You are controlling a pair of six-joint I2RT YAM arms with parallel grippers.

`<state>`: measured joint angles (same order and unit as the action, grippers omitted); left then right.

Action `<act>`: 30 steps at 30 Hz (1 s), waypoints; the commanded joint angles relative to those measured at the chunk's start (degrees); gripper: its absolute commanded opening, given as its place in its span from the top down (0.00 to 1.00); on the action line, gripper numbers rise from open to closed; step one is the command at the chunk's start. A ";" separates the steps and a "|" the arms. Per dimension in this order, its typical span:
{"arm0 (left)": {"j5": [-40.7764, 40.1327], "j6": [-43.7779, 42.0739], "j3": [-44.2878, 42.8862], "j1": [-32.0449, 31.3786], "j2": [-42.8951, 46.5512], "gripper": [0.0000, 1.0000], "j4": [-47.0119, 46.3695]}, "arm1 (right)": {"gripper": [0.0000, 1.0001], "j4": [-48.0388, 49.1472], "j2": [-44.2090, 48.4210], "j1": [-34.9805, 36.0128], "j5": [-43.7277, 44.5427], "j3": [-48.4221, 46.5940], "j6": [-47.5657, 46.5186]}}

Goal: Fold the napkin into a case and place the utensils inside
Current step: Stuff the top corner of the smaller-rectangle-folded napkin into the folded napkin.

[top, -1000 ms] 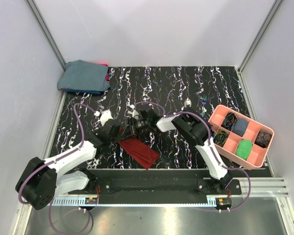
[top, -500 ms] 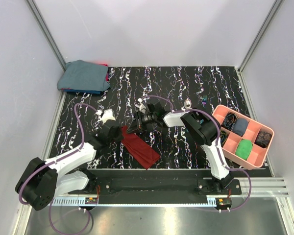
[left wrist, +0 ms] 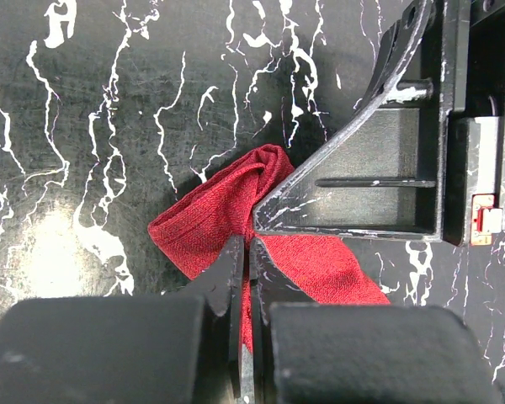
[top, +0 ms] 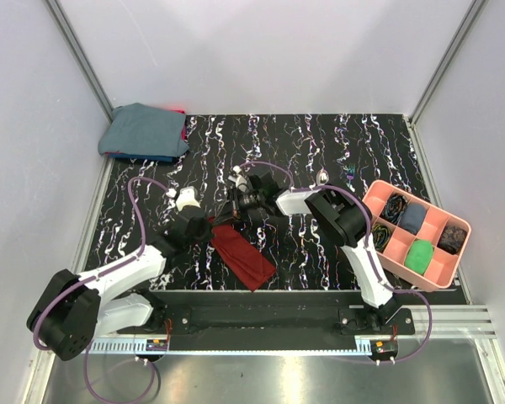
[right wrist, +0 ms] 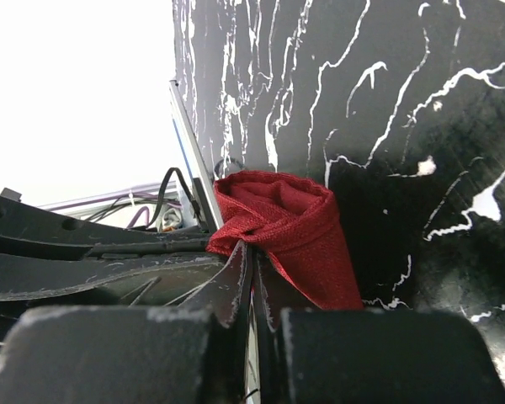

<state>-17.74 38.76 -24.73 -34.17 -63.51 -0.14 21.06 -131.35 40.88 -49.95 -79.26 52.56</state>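
Note:
The dark red napkin [top: 242, 255] lies folded into a narrow case near the front middle of the table. Its far end is lifted and bunched. My left gripper [top: 210, 229] is shut on that end from the left, with cloth pinched between its tips [left wrist: 248, 252]. My right gripper [top: 236, 215] is shut on the same end from the right [right wrist: 254, 254]. The napkin [right wrist: 299, 227] forms an open loop above the right tips, and it also shows in the left wrist view [left wrist: 210, 220]. The spoon [top: 322, 177] and the teal-handled piece [top: 351, 177] lie at the back right, apart from both grippers.
A pink compartment tray [top: 379, 195] with cables and small items stands at the right edge. A blue-grey cloth bundle [top: 143, 130] lies at the back left corner. White walls close in the table on three sides.
The right gripper swung up off the napkin's end and came back down onto it. The left gripper shifted slightly right, and the napkin's far end is more bunched.

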 commanded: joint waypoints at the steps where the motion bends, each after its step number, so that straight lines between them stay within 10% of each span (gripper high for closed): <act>1: 0.16 -0.53 0.03 -0.02 0.66 1.00 -4.60 | 0.98 2.58 -0.05 0.34 0.82 -0.02 1.32; 17: 6.48 -6.32 4.25 0.07 -1.01 1.00 -17.08 | 0.99 11.56 -3.30 5.26 -2.17 1.22 8.98; 23: 1.83 -2.82 -1.72 -0.02 1.27 0.76 -0.49 | 0.99 11.46 -4.09 3.50 -1.73 2.27 8.09; 30: 0.07 0.78 -1.46 0.16 3.38 0.73 5.50 | 0.99 11.20 -2.77 3.41 -1.81 2.27 7.65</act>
<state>-16.47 36.88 -24.69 -33.95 -61.89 2.24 31.46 -135.79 43.48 -50.13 -77.10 61.60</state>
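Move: Both shut grippers are at the napkin's folded top end. Its opening lies about 2 cm ahead of the left hand, 1 cm left and 1 cm lower; from the right hand it is some 2 cm left and 1 cm ahead, about level. The napkin's bottom end lies roughly 12 cm back and 12 cm right of the left hand, about 3 cm lower. Right keeps its pinch, working the napkin's end about 3 cm down, back and left; left dips 2 cm, opens, rises. ##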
